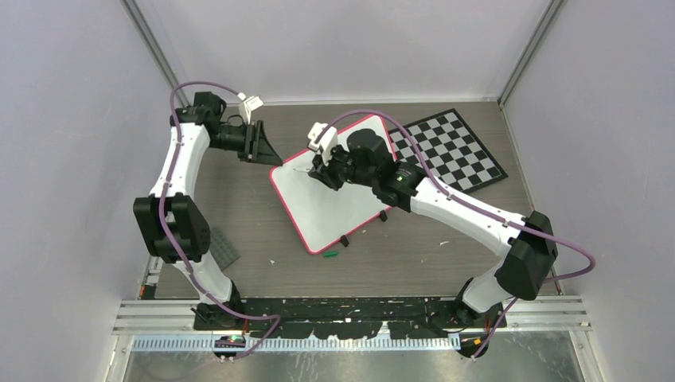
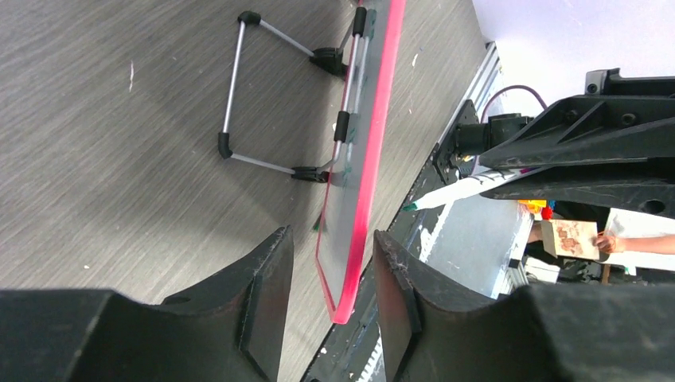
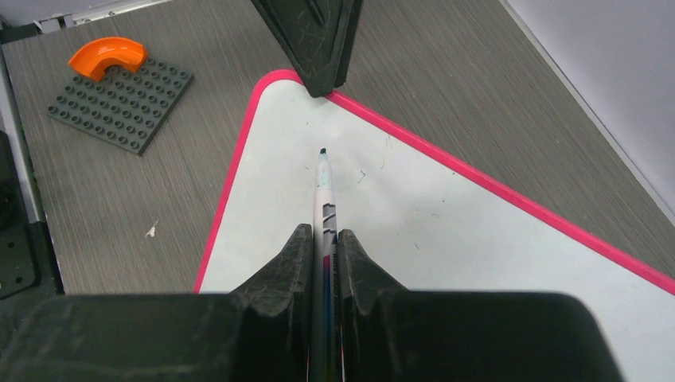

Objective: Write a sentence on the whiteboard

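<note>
The whiteboard point(image 1: 334, 211) with its pink rim stands tilted on a wire stand at the table's middle. My left gripper point(image 1: 273, 155) is at its far left corner. In the left wrist view the open jaws of that gripper point(image 2: 333, 233) straddle the board's pink edge point(image 2: 370, 159), with a gap on each side. My right gripper point(image 3: 324, 231) is shut on a white marker point(image 3: 325, 191). Its green tip points at the board point(image 3: 414, 207) near that corner, just short of the left gripper's fingers point(image 3: 318, 40). No sentence shows on the board, only faint specks.
A black-and-white checkered board point(image 1: 458, 147) lies behind the whiteboard at the right. A grey studded baseplate point(image 3: 119, 99) with an orange curved piece point(image 3: 107, 57) lies to the left. A small green cap point(image 1: 330, 255) lies by the whiteboard's near edge. The wire stand point(image 2: 231, 95) props up the board's back.
</note>
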### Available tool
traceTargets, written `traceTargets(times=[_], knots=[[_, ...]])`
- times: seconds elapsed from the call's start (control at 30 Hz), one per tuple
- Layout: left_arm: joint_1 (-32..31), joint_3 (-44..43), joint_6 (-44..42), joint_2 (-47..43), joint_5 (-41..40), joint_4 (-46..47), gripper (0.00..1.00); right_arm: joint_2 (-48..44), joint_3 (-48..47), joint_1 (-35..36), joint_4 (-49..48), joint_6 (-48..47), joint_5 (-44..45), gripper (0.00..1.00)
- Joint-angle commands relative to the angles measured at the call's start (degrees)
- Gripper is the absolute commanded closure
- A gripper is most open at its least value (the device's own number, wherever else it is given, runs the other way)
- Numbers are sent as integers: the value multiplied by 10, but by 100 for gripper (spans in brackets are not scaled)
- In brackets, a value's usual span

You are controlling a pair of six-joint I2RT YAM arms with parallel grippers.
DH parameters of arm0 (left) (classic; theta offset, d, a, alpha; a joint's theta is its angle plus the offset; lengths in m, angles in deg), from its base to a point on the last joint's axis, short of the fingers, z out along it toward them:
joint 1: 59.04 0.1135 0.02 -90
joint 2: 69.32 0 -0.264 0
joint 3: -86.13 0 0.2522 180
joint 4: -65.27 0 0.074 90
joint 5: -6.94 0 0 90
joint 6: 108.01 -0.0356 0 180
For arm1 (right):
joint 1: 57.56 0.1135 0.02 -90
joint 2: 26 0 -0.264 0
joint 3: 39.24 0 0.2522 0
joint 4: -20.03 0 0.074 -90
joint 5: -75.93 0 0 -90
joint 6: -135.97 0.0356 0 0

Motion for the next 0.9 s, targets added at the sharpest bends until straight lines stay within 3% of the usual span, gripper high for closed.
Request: traceTargets(times=[0.0,0.17,0.57,0.87], knots=[[0,19,7,-33,9,16,57,-6,-6,4,-40,12,1,100],[0,31,11,-37,6,25,58,1,-10,9,-40,13,-7,100],[0,39,12,-40,5,35,87,13,-15,16,-50,6,31,100],[0,42,11,-39,9,39,97,22,-25,16,-56,10,30,100]])
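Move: The left hand's half-open fingers straddle the whiteboard's upper left corner, about 2 cm to their right and 2 cm below. The marker in the right grip has its tip some 4 cm left and 2 cm ahead of that hand; the bare writing area near the corner lies about 5 cm left, 3 cm ahead and 4 cm below. The corner itself is some 8 cm left, 2 cm ahead and 3 cm below the right hand; the green cap is about 21 cm back, 5 cm right and 25 cm below. Down and slightly back, about 1 cm, the left hand settles over the whiteboard's upper left corner, then stops and closes its fingers from nearly half open, pinching the pink rim with one finger on each face. Meanwhile the right hand, keeping its grip on the marker, shifts left about 1 cm and then dips roughly as far, bringing the tip closer to the writing surface. ##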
